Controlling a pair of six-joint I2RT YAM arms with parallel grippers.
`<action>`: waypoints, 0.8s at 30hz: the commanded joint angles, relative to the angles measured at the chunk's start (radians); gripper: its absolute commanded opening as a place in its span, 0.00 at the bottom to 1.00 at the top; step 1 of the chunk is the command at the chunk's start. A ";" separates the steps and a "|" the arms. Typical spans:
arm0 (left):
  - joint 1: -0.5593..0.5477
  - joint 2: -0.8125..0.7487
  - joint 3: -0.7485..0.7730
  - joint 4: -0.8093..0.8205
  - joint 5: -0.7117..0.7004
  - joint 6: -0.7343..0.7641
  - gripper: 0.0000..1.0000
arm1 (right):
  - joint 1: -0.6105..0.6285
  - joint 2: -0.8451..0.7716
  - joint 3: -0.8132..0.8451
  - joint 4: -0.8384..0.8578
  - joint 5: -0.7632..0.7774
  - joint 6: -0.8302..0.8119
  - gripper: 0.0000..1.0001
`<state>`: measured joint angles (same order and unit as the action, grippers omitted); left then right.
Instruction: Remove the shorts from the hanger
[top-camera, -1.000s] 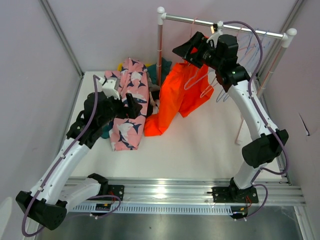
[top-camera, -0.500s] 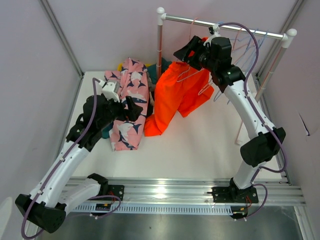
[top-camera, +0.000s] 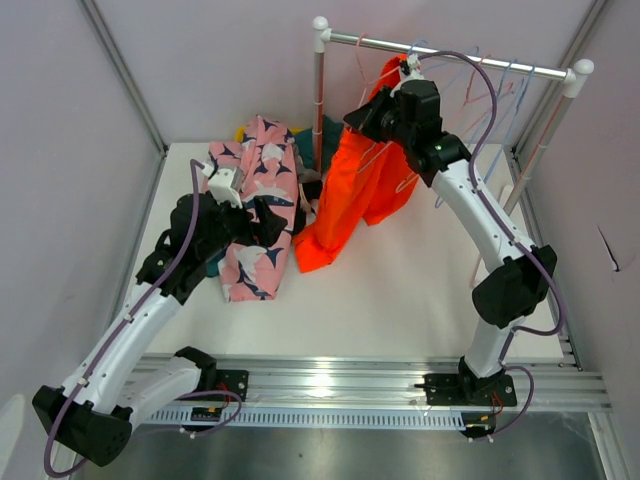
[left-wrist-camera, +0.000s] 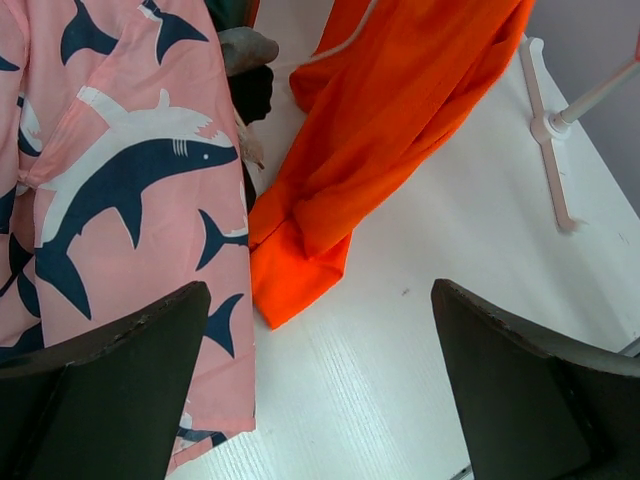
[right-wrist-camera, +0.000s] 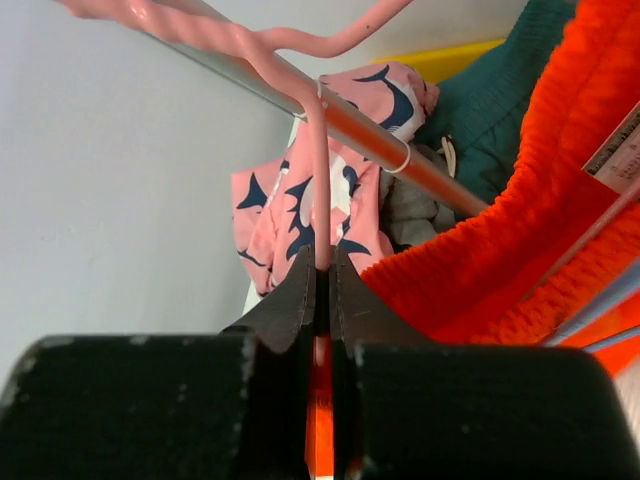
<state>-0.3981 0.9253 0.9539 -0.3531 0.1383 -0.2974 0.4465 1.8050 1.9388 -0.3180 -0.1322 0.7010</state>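
Observation:
The bright orange shorts (top-camera: 350, 190) (left-wrist-camera: 390, 130) (right-wrist-camera: 520, 250) hang from a pink hanger (right-wrist-camera: 320, 200) hooked on the rack's rail (top-camera: 450, 55), their lower end resting on the table. My right gripper (top-camera: 368, 115) (right-wrist-camera: 322, 265) is shut on the hanger's sloping arm, below its neck, with the orange waistband to its right. The pink shorts with navy sharks (top-camera: 255, 215) (left-wrist-camera: 120, 200) lie flat on the table. My left gripper (top-camera: 270, 215) (left-wrist-camera: 318, 290) hovers open over the right part of the pink shorts, next to the orange hem, holding nothing.
Teal shorts (right-wrist-camera: 490, 110) and grey shorts (right-wrist-camera: 410, 215) lie piled behind the pink pair by the rack's left post (top-camera: 320, 90). Several bare hangers (top-camera: 500, 90) hang on the rail's right part. The rack's foot (left-wrist-camera: 545, 130) lies on the table at the right.
My right gripper has moved down and slightly left and shut on the pink hanger's arm. The orange shorts swung left with it. The left arm shifted slightly.

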 joint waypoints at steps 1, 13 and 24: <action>0.001 -0.009 0.002 0.040 0.023 -0.003 0.99 | 0.017 -0.041 0.042 0.063 0.054 -0.034 0.00; -0.278 0.061 0.077 0.218 0.069 0.075 0.99 | 0.061 -0.157 0.216 -0.021 0.062 -0.046 0.00; -0.338 0.243 0.172 0.347 -0.064 0.116 0.99 | 0.107 -0.299 0.115 0.010 0.071 0.017 0.00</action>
<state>-0.7288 1.1435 1.0538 -0.0803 0.1459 -0.2302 0.5529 1.6032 2.0438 -0.4839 -0.0830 0.7387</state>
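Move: The right gripper has the pink hanger with the red shorts pinched; the rail is about 9 cm above it and 4 cm ahead, the rail's left post 6 cm to its left and 3 cm ahead. The red shorts' middle lies some 16 cm right of the open left gripper, 8 cm ahead and 3 cm below. The shark-print shorts lie 8 cm ahead of the left gripper, 6 cm left, about 18 cm below. Keep the right gripper shut on the pink hanger and raise it about 11 cm, drawing back nearly as far from soon after the start of the lift, so the hook comes up off the rail. Meanwhile swing the left gripper, wide open, some 13 cm to the right and slightly up towards the red shorts' lower part, dipping back on the way and turning clockwise about 20 degrees. ##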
